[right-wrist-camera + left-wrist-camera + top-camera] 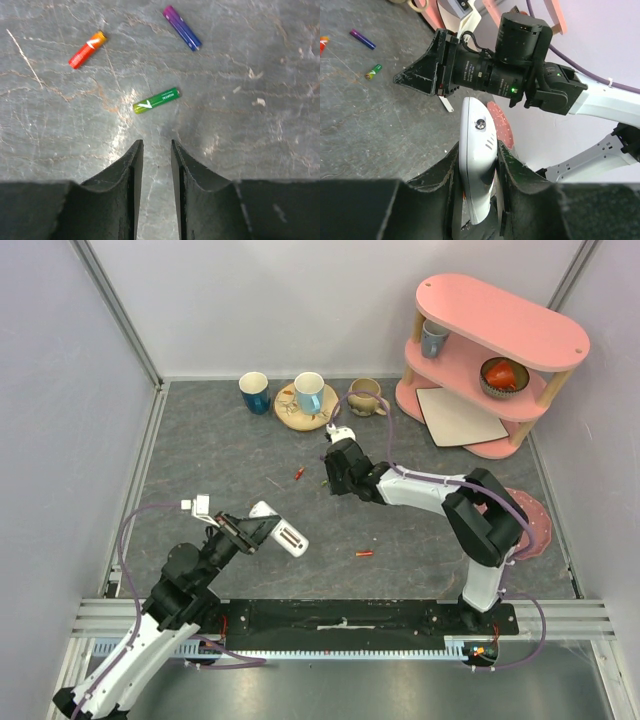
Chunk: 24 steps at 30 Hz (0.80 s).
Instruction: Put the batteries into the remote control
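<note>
My left gripper [478, 148] is shut on the remote control [476, 125], a slim white handset held off the table with its end sticking out past the fingers. The top view shows that remote [281, 532] in front of the left gripper [247, 531]. My right gripper [155, 143] hangs just above the table, open by a narrow gap with nothing between its fingers. Just beyond its tips lies a green battery [156, 100], with a red-orange battery [87, 49] and a purple-blue battery [182, 28] further out. Another red-orange battery [365, 553] lies apart, nearer the arm bases.
A pink three-level shelf [490, 360] stands at the back right, a white square card [460, 418] leaning on its base. A blue cup [254, 392], a cup on a wooden coaster [309, 392] and a tan cup [365, 397] line the back. A pink disc [532, 520] lies right.
</note>
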Each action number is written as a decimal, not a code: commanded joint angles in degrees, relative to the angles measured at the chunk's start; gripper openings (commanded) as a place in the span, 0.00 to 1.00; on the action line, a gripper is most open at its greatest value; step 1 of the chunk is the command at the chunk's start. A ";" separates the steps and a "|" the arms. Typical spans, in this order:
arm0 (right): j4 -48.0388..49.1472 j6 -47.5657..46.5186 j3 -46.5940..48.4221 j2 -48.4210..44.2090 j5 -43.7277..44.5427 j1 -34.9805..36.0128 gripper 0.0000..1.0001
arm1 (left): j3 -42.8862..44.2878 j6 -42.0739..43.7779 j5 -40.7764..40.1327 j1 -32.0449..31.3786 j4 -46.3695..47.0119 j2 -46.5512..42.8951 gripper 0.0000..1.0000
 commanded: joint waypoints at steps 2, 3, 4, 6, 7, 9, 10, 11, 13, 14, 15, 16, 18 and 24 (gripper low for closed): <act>7.96 -5.06 7.83 4.16 0.55 -0.15 0.27 | 4.18 3.84 -4.05 0.21 -9.18 -5.10 0.02; 8.65 -5.23 8.71 4.95 0.73 -0.24 0.24 | 4.44 3.93 -3.70 0.12 -9.62 -4.84 0.02; 9.36 -5.15 9.51 5.83 0.82 -0.15 0.22 | 4.97 4.02 -3.79 0.12 -9.71 -4.84 0.02; 11.20 -5.06 9.95 6.62 0.82 -0.15 0.19 | 5.32 4.28 -4.05 0.21 -10.24 -4.92 0.02; 11.30 -5.23 10.91 7.84 0.56 -0.15 0.18 | 5.76 4.72 -4.31 0.12 -10.42 -4.92 0.02; 9.90 -5.58 12.76 9.69 -0.05 -0.24 0.17 | 5.94 4.90 -5.01 0.12 -10.68 -4.84 0.02; 9.46 -6.02 14.51 11.62 -0.14 -0.15 0.17 | 5.85 4.90 -4.93 0.12 -10.77 -4.84 0.02; 9.10 -6.03 15.22 12.51 -0.23 -0.15 0.16 | 5.77 4.81 -4.93 0.12 -10.68 -4.84 0.02; 8.49 -6.38 16.62 14.70 -0.93 -0.15 0.16 | 5.59 4.81 -4.93 0.12 -10.77 -4.84 0.02; 8.49 -6.55 16.98 15.41 -1.02 -0.15 0.16 | 5.59 4.81 -4.93 0.12 -10.94 -4.92 0.02; 8.31 -6.47 17.42 16.11 -1.11 -0.24 0.16 | 5.59 4.72 -5.02 0.12 -11.12 -4.92 0.02; 8.14 -6.55 18.12 17.25 -1.20 -0.24 0.16 | 5.59 4.81 -5.10 0.12 -11.38 -5.01 0.02; 7.96 -6.55 18.22 18.13 -1.20 -0.24 0.16 | 5.76 5.07 -5.19 0.12 -11.65 -5.01 0.02; 8.13 -6.38 16.29 18.40 -1.20 -0.59 0.16 | 5.33 5.25 -5.54 0.12 -11.91 -5.01 0.02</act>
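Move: The red battery lies about 6 cm ahead of the right hand, 9 cm to its left and some 4 cm below. The green battery is much nearer, roughly 3 cm ahead and 2 cm left, the blue-purple one about 9 cm ahead and 2 cm left, all flat on the table. From the left hand, which holds the remote, the red battery is some 19 cm ahead, 2 cm right and 18 cm below. No battery is gripped: the right hand heads diagonally forward and left towards the red battery, about 6 cm each way, past the green one, first rising a little, then sinking low over the table just right of the red battery while its fingers close to a narrow gap. The left hand keeps its hold on the remote, sinking a couple of centimetres and tilting slightly. ##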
